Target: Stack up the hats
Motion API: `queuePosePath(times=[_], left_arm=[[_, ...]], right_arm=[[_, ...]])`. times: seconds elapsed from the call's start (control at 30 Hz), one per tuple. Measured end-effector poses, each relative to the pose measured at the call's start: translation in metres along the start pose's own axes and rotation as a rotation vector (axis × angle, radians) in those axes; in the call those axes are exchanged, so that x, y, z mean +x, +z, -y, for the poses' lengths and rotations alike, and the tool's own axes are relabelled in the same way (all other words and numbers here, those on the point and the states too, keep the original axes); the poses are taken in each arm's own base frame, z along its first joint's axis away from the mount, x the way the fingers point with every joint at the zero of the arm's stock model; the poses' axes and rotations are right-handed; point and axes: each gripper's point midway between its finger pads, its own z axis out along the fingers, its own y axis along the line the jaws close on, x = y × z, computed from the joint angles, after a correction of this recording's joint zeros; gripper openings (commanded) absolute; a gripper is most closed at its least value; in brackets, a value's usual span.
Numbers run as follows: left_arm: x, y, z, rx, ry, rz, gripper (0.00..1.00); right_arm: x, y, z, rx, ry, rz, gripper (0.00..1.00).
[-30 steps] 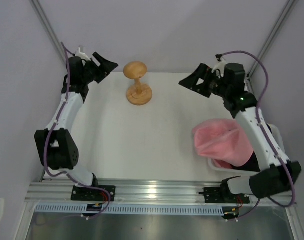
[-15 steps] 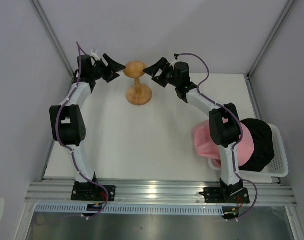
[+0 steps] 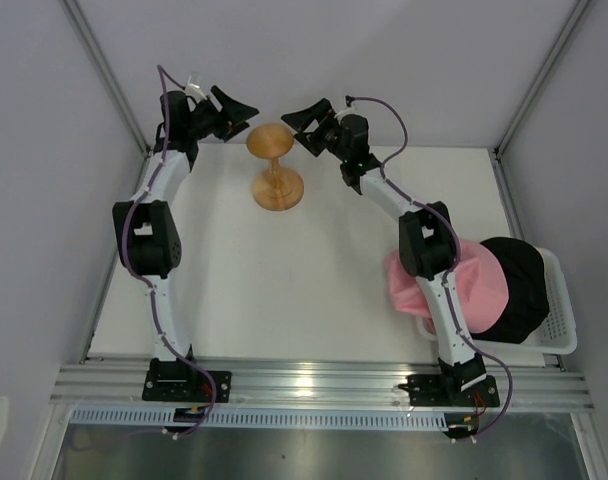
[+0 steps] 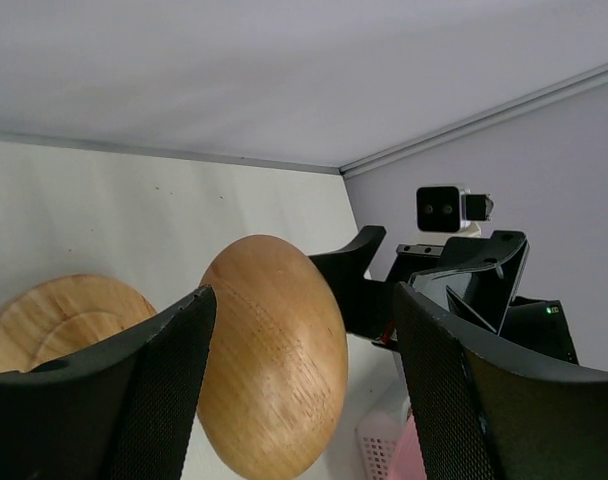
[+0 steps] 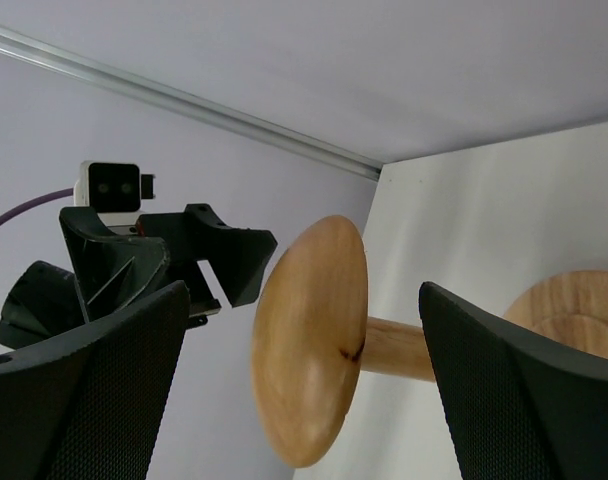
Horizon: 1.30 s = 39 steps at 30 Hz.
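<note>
A pink hat [image 3: 439,282] and a black hat [image 3: 519,285] lie bunched together in the white basket [image 3: 562,305] at the right edge. Neither gripper is near them. Both arms reach to the back of the table and face each other across the round top of the wooden stand [image 3: 271,139]. My left gripper [image 3: 240,108] is open just left of that top, and my right gripper [image 3: 296,115] is open just right of it. In the left wrist view the stand top [image 4: 274,370] shows between the fingers of the left gripper [image 4: 304,300]. In the right wrist view the right gripper [image 5: 304,290] frames the stand top [image 5: 314,340] edge-on.
The stand's base [image 3: 278,191] rests on the white table [image 3: 264,290] near the back wall. Grey walls close in on the left, back and right. The basket overhangs the table's right side.
The right arm swung from the right side to the back middle, uncovering the black hat. The left gripper moved right and toward the back wall, and its jaws narrowed slightly.
</note>
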Motion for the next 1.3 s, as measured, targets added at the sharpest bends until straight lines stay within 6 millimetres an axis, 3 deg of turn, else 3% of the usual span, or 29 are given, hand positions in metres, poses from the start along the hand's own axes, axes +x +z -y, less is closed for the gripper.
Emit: queuePosePath(times=[0.23, 0.4, 0.6, 0.63, 0.73, 0.83, 0.9, 1.3], left_arm=[[0.021, 0.016, 0.007, -0.006, 0.009, -0.045, 0.73], [0.03, 0.01, -0.003, -0.079, 0.003, -0.041, 0.73], [0.053, 0.001, -0.022, -0.192, -0.063, -0.089, 0.66], [0.057, 0.001, -0.023, -0.192, -0.076, -0.096, 0.63], [0.059, 0.001, -0.017, -0.177, -0.084, -0.098, 0.52], [0.062, 0.0, -0.012, -0.173, -0.116, -0.097, 0.37], [0.064, 0.0, -0.011, -0.163, -0.135, -0.092, 0.31], [0.098, -0.019, 0.011, -0.143, -0.193, -0.073, 0.26]], right_arm=[[0.012, 0.004, -0.001, -0.001, 0.019, -0.032, 0.96], [0.033, 0.005, 0.0, 0.018, 0.014, -0.078, 0.9], [0.05, 0.007, -0.004, 0.014, -0.003, -0.107, 0.68], [0.051, 0.007, -0.003, 0.017, -0.003, -0.109, 0.57], [0.048, 0.005, -0.002, 0.021, 0.002, -0.099, 0.39], [0.046, 0.003, -0.004, 0.028, 0.05, -0.098, 0.31], [0.043, 0.001, -0.005, 0.029, 0.062, -0.096, 0.3], [0.054, -0.038, -0.012, 0.092, 0.09, -0.145, 0.23]])
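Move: Both empty hands flank the wooden hat stand's head. It lies about 6 cm to the left hand's right, 3 cm back and 5 cm below it; from the right hand it is roughly 6 cm left, 3 cm back and 2 cm lower. The stand's round base sits some 20 cm straight beneath the head. The pink hat on the bin lies about 37 cm right of the right hand, 35 cm back and 20 cm below. Inward, from both sides, the hands come onto the rim of the stand's head, the left also sinking about 4 cm and tipping down some 15 degrees, the right easing left and back. Their fingers close and pinch the rim at its left and right edges; holding it between them, both then pull back about 4 cm and a little to the right. ##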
